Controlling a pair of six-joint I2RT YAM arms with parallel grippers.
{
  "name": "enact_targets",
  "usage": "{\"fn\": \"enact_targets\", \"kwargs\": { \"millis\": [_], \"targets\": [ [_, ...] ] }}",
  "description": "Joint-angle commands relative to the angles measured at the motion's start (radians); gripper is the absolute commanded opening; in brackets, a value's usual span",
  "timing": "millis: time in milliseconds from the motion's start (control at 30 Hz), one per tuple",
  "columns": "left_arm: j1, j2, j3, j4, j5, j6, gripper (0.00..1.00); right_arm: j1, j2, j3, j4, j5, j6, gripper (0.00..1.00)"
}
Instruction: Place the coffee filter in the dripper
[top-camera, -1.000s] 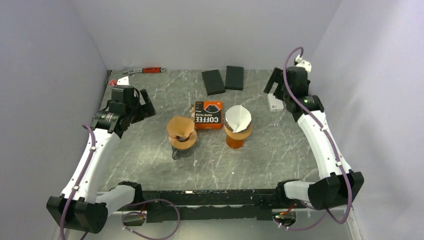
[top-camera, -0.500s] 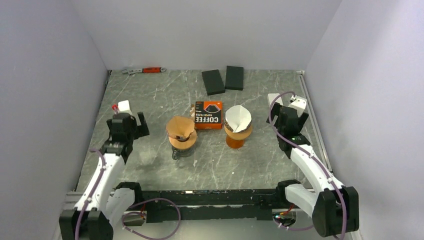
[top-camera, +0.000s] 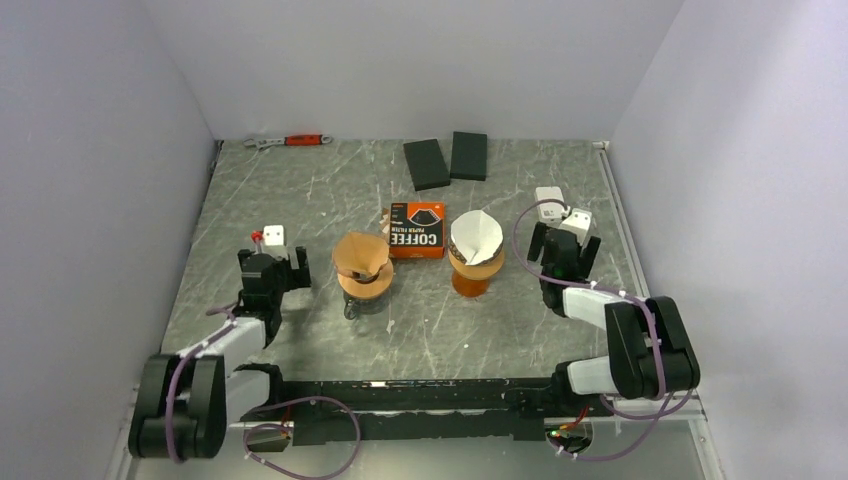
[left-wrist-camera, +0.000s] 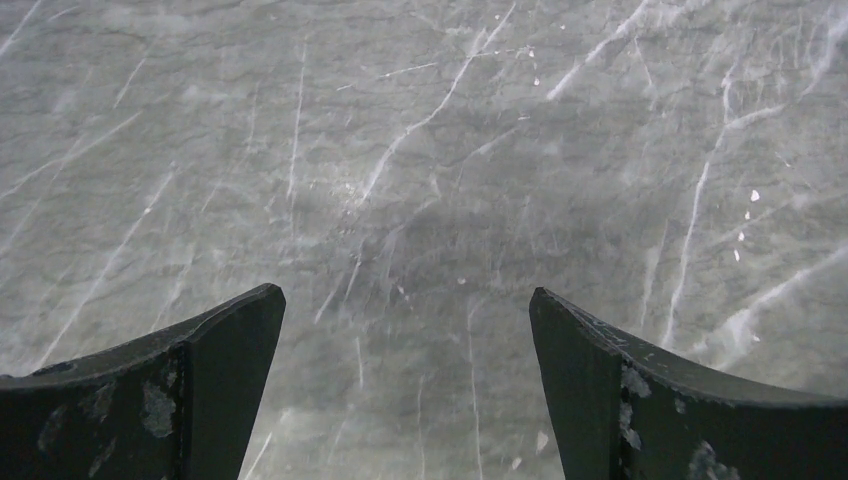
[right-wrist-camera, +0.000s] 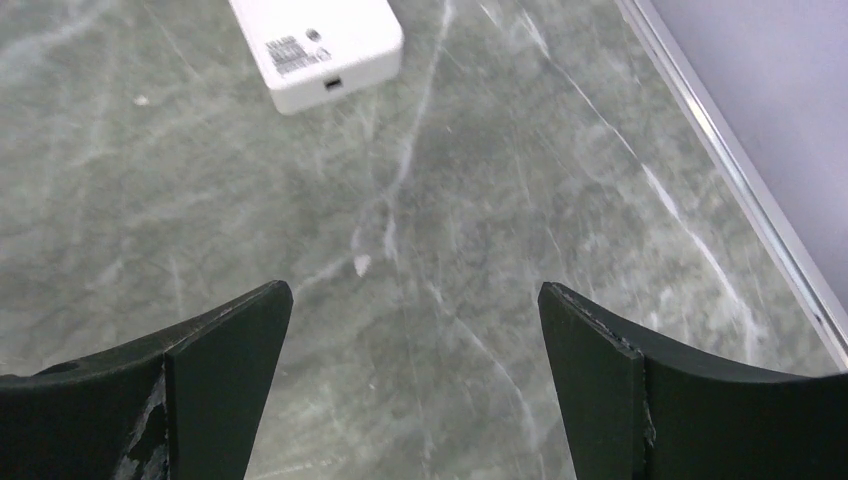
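Observation:
A white paper coffee filter (top-camera: 476, 236) stands open inside an orange dripper (top-camera: 472, 274) right of the table's centre. To its left, a brown cone (top-camera: 361, 254) sits on a glass base (top-camera: 361, 294). My left gripper (top-camera: 270, 270) is low, left of the brown cone, open and empty. In the left wrist view, the left gripper (left-wrist-camera: 405, 300) has only bare marble between its fingers. My right gripper (top-camera: 563, 247) is right of the orange dripper, open and empty. The right wrist view also shows the right gripper (right-wrist-camera: 415, 295) over bare table.
An orange-and-black coffee filter box (top-camera: 417, 230) lies behind the two cones. Two black blocks (top-camera: 446, 160) and a red-handled tool (top-camera: 295, 141) lie at the back. A white box (top-camera: 549, 198) (right-wrist-camera: 315, 40) sits beyond the right gripper, near the table's right rail (right-wrist-camera: 745, 190).
Both arms have drawn back from the far sides toward the near edge and folded down low beside the cones. Both grippers stayed open.

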Motion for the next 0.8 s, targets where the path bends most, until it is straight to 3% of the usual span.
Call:
{"fn": "enact_targets", "kwargs": {
  "millis": [0, 133, 267, 333, 400, 500, 567, 767],
  "targets": [
    [0.004, 0.143, 0.044, 0.29, 0.033, 0.081, 1.0, -0.022, 0.037, 0.004, 0.288, -0.15, -0.089, 1.0],
    [0.011, 0.321, 0.106, 0.427, 0.031, 0.113, 1.0, -0.052, 0.063, -0.011, 0.362, -0.222, -0.14, 1.0],
    [0.025, 0.514, 0.154, 0.541, 0.059, 0.084, 1.0, -0.124, 0.113, -0.108, 0.584, -0.256, -0.083, 1.0],
    [0.025, 0.597, 0.161, 0.623, 0.054, 0.09, 0.99, -0.135, 0.141, -0.153, 0.702, -0.358, -0.126, 1.0],
    [0.06, 0.575, 0.203, 0.485, 0.042, 0.044, 1.0, -0.135, 0.13, -0.116, 0.604, -0.44, -0.152, 1.0],
    [0.071, 0.591, 0.191, 0.543, 0.019, 0.024, 0.99, -0.135, 0.132, -0.113, 0.603, -0.458, -0.151, 1.0],
    [0.072, 0.578, 0.214, 0.471, 0.03, 0.015, 1.0, -0.135, 0.138, -0.116, 0.617, -0.457, -0.153, 1.0],
    [0.073, 0.585, 0.205, 0.503, 0.028, 0.019, 0.99, -0.135, 0.135, -0.117, 0.614, -0.456, -0.153, 1.0]
  ]
}}
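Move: The brown coffee filter already sits in its dripper, about 20 cm right of the left hand, 7 cm nearer the bases and 6 cm higher; the coffee box lies 32 cm right, 8 cm ahead and 5 cm lower. The white filter, also in its dripper, stands about 21 cm left of the right hand, 8 cm back and 6 cm higher. A white router lies 10 cm ahead of that hand, 3 cm left, 6 cm lower. Both filters are left alone as the empty, open hands settle over bare table. The left hand runs forward about 8 cm, away from the brown filter, sinking slightly and ending a little to the left. The right edges about 3 cm forward with a brief dip back, and some 2 cm left, towards the router, swinging nearly 20 degrees counter-clockwise and tipping its fingers up about 10 degrees. ##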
